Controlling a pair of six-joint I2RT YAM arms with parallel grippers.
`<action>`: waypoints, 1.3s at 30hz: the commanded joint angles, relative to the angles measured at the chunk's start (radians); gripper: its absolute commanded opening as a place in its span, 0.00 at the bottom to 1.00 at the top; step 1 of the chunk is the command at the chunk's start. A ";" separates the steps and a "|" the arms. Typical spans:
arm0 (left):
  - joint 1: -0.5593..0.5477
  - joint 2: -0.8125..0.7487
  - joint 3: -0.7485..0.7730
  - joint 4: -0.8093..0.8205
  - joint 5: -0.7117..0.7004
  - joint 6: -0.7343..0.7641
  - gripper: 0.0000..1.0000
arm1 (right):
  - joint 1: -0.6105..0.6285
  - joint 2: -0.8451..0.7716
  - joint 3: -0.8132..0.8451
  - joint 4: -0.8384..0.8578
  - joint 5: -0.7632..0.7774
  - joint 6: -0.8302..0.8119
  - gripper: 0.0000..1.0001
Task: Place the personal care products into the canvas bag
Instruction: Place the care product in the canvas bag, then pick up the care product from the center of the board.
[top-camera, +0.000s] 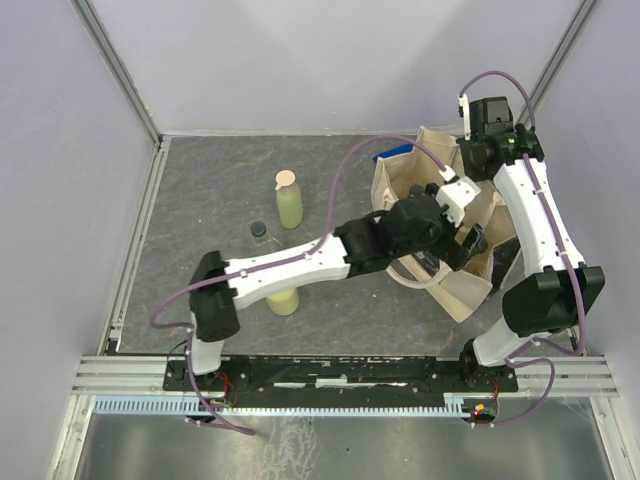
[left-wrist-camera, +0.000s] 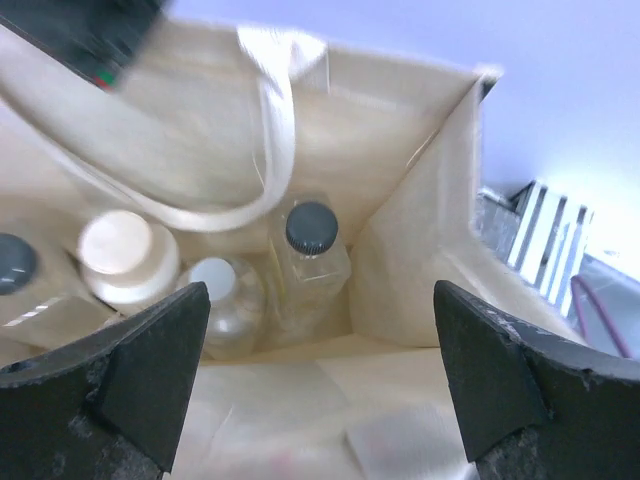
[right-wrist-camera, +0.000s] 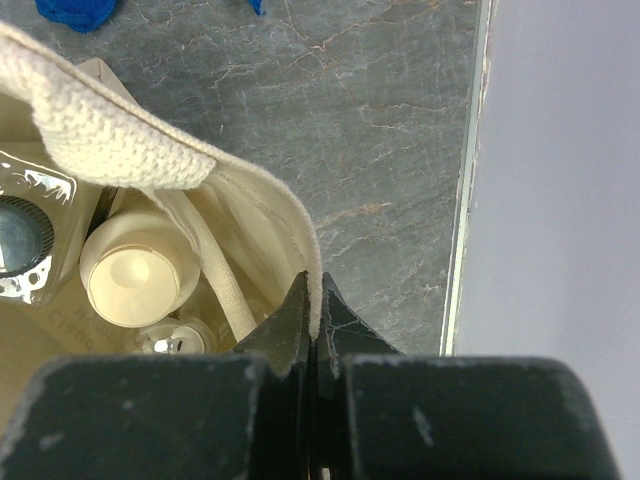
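The canvas bag (top-camera: 478, 280) stands at the right with its mouth open. My left gripper (top-camera: 458, 243) hangs over that mouth, open and empty (left-wrist-camera: 320, 385). Below it inside the bag lie a clear black-capped bottle (left-wrist-camera: 312, 250), a squat silvery bottle (left-wrist-camera: 225, 295) and a beige jar (left-wrist-camera: 125, 255). My right gripper (right-wrist-camera: 315, 318) is shut on the bag's rim (right-wrist-camera: 300, 230) at its far side (top-camera: 478, 150). On the table stand a yellow-green bottle (top-camera: 289, 200) and a small black-capped bottle (top-camera: 260, 231). Another yellow-green bottle (top-camera: 283, 300) is partly hidden under my left arm.
A blue cloth (top-camera: 385, 156) peeks out behind the bag's far left corner. A strap handle (left-wrist-camera: 275, 130) droops across the bag's opening. Metal rails (top-camera: 135, 240) border the grey table on the left and front.
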 joint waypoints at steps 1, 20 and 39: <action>-0.003 -0.169 0.032 -0.046 -0.096 0.074 0.98 | -0.014 -0.031 0.012 0.045 0.015 -0.009 0.00; 0.511 -0.256 0.148 -0.597 -0.254 -0.130 1.00 | -0.018 -0.039 0.001 0.043 0.004 -0.006 0.00; 0.753 -0.099 0.027 -0.672 -0.190 -0.078 0.99 | -0.025 0.003 0.008 0.039 -0.007 -0.006 0.00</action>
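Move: Over the near-right part of the canvas bag, the open left hand has the clear bottle it has let go of some 15 cm below and 3 cm to its right. The green pump bottle it goes for stands about 21 cm ahead, 38 cm left and 19 cm below; the clear bottle on the table is roughly 11 cm ahead and 43 cm left, the yellow-green bottle 3 cm ahead and 39 cm left, both equally low. From the right hand, the green bottle lies about 42 cm left, 3 cm ahead and 17 cm below. Rising about 12 cm clear of the bag, the left hand sweeps some 37 cm left and 22 cm forward, then sinks to just above the green pump bottle. The wrist swings around 50 degrees counter-clockwise and tips the fingers farther down; they stay wide open, touching nothing yet. The right hand stays still, keeping its pinch on the bag's rim. ##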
